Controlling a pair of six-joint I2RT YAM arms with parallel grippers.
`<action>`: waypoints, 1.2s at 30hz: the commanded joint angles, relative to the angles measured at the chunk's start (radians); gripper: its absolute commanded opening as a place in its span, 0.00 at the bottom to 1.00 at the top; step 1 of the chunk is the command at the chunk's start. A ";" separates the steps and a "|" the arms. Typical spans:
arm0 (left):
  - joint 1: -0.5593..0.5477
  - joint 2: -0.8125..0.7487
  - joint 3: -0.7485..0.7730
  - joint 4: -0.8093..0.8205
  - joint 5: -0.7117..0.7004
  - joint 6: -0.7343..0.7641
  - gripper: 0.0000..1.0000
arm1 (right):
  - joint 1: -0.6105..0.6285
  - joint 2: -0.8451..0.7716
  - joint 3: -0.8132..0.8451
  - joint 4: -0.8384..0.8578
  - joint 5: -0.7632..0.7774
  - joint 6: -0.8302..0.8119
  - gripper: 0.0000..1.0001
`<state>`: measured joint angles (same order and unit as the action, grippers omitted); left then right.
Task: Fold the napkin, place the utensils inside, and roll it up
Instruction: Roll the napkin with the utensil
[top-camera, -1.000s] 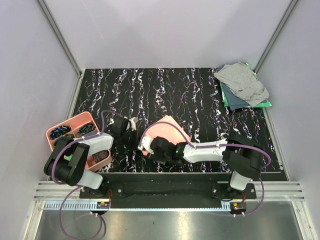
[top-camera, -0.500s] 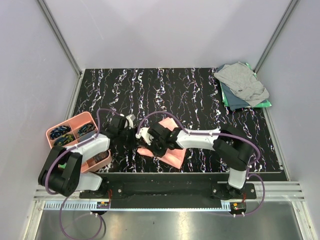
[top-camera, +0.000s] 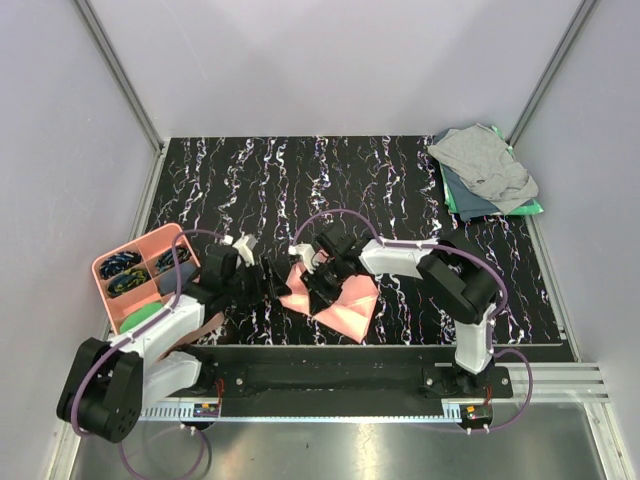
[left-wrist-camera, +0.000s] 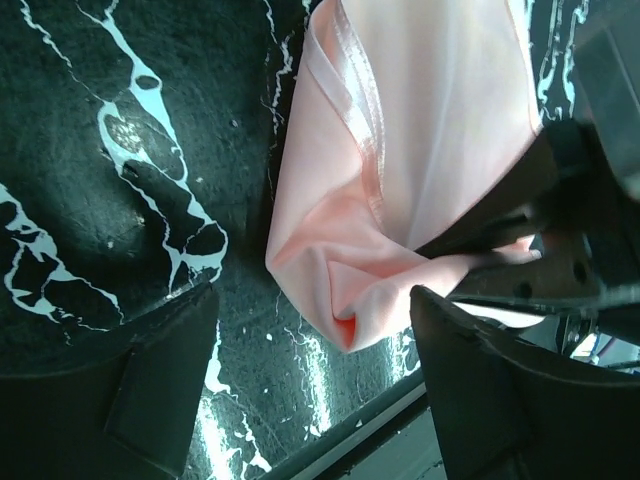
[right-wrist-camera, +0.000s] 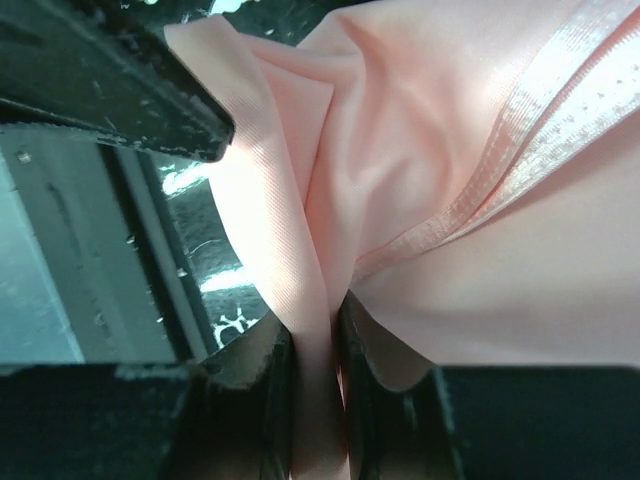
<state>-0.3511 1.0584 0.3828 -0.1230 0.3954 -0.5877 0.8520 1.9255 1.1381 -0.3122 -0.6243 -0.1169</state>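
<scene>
The salmon-pink napkin (top-camera: 345, 298) lies folded near the table's front edge, its hemmed edge (left-wrist-camera: 360, 110) running up the left wrist view. My right gripper (top-camera: 316, 284) is shut on a bunched fold of the napkin (right-wrist-camera: 450, 150), with cloth squeezed between its two dark fingers (right-wrist-camera: 385, 400). My left gripper (top-camera: 274, 279) stands open just left of the napkin's rounded corner (left-wrist-camera: 345, 300). That corner lies between and ahead of its fingers (left-wrist-camera: 160, 380), touching neither. The utensils are out of view.
A pink compartment tray (top-camera: 103, 266) with dark and green items sits at the left edge, beside my left arm. Grey and green cloths (top-camera: 485, 170) are piled at the far right corner. The table's front rail (left-wrist-camera: 350, 440) runs just below the napkin.
My left gripper has opened and let go of the napkin, drawing back left. My right gripper has closed on the cloth and turned nearly in place; the napkin lies more spread.
</scene>
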 joint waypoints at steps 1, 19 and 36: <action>0.003 -0.034 -0.048 0.169 0.039 -0.011 0.81 | -0.033 0.096 0.002 -0.085 -0.127 0.009 0.25; 0.000 0.170 -0.075 0.425 0.103 0.019 0.65 | -0.108 0.188 0.026 -0.073 -0.230 0.026 0.25; -0.045 0.287 -0.084 0.519 0.115 -0.011 0.26 | -0.137 0.199 0.052 -0.068 -0.229 0.045 0.26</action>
<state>-0.3805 1.3190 0.2947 0.3351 0.5018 -0.6025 0.7315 2.0815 1.1793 -0.3473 -0.9890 -0.0521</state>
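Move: The napkin's rolled left end lies about 4 cm to the right of the open left hand, 1 cm ahead and 3 cm below. The napkin's flat part is some 17 cm right of the left hand, 3 cm back and 4 cm lower. The right hand already pinches the roll between its fingers; from it the rolled left end is about 6 cm left and 2 cm ahead, at its height, and the flat part some 7 cm right, level with it. Right keeps pinching, fingertips swinging back some 20 degrees, while left closes 4 cm right and down, toward roll's end. ##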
